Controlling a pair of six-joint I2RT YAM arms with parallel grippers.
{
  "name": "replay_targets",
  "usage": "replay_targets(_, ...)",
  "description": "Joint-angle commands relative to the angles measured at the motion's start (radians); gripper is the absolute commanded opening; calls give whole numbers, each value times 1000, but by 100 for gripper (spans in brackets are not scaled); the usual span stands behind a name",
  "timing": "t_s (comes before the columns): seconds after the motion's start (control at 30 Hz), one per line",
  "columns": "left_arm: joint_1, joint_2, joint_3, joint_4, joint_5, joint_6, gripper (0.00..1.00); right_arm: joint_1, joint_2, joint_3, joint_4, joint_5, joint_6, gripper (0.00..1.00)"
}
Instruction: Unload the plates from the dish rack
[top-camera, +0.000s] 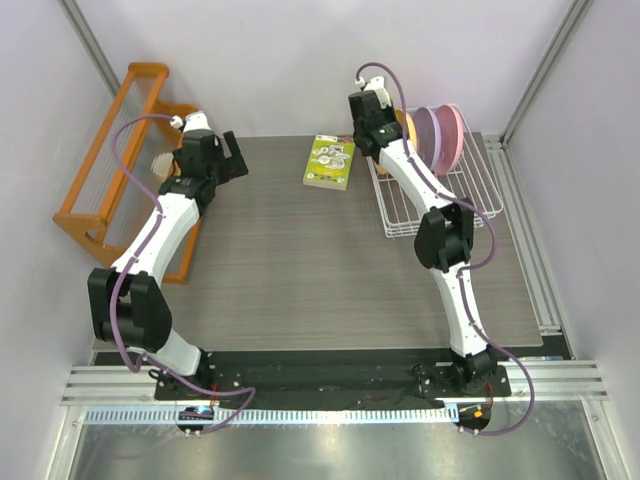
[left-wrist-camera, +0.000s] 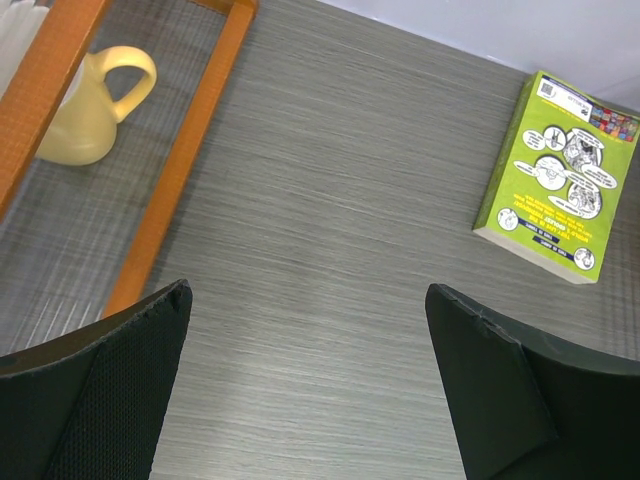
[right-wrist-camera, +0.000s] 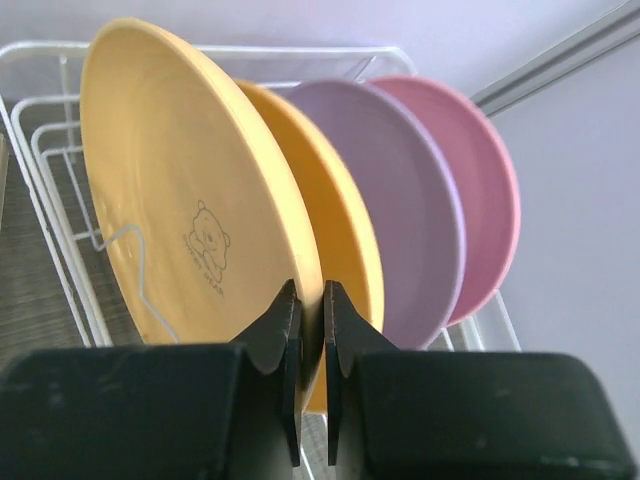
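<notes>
The white wire dish rack (top-camera: 480, 190) (right-wrist-camera: 40, 150) stands at the back right with the plates upright in it. The front orange-yellow plate (right-wrist-camera: 180, 190) (top-camera: 409, 124) carries a small bear print. More orange-yellow (right-wrist-camera: 345, 250) shows right behind it, then the lilac plate (right-wrist-camera: 410, 210) (top-camera: 427, 135) and the pink plate (right-wrist-camera: 480, 190) (top-camera: 452, 135). My right gripper (right-wrist-camera: 311, 290) is shut on the near rim of the front orange-yellow plate, one finger on each face. My left gripper (left-wrist-camera: 306, 290) (top-camera: 232, 155) hangs open over bare table at the back left, holding nothing.
A green-white booklet (top-camera: 329, 162) (left-wrist-camera: 560, 180) lies on the table between the arms, left of the dish rack. An orange wooden rack (top-camera: 110, 170) (left-wrist-camera: 190, 140) runs along the left side, with a yellow jug (left-wrist-camera: 95, 105) inside it. Walls close in behind and at both sides.
</notes>
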Motion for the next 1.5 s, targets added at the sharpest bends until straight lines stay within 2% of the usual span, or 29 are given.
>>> replay_targets(0.0,2,-5,25,4,-33,25,99,79,-44,43,257,164,-162,2)
replay_targets(0.23,4,-7,25,-1,-18,29,100,93,-80,-16,504,337,-370,2)
replay_targets(0.43,4,-7,29,-5,36,42,99,107,-205,-63,473,332,-333,2)
replay_targets(0.53,4,0,28,5,111,25,99,122,-258,-66,303,244,-180,2)
replay_targets(0.67,4,1,-20,79,319,-61,99,162,-381,-161,161,152,-19,2)
replay_targets(0.8,4,-6,-96,203,459,-148,99,181,-484,-260,35,-15,176,2)
replay_targets(0.83,4,-8,-110,226,476,-185,99,181,-502,-279,0,-115,211,2)
replay_targets(1.07,4,-42,-244,427,586,-311,100,198,-637,-508,4,-403,420,2)
replay_targets(1.27,4,-85,-369,635,654,-429,99,216,-700,-667,92,-494,506,2)
replay_targets(1.47,4,-85,-440,728,677,-490,99,218,-729,-752,155,-567,575,2)
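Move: My right hand is already closed on the near upper rim of the bear plate, whose middle lies about 5 cm ahead and 6 below. It goes to my open left hand, roughly 43 cm left, 12 back and level. The second yellow plate stands 5 cm ahead, 4 right and 6 below my right hand; the green book lies 15 left, 6 back, 19 below. From my left hand the bear plate is some 18 cm ahead and 43 right, 5 below. I keep my right hand's pinch on the bear plate and lift it out of the rack, about 15 cm up, then swing back and left and sink again, ending some 17 cm nearer me and 14 left while the wrist rolls left side up. Halfway through, my left hand, fingers still wide, comes about 11 cm right, slightly back and down, rolling right side up to meet the plate. ##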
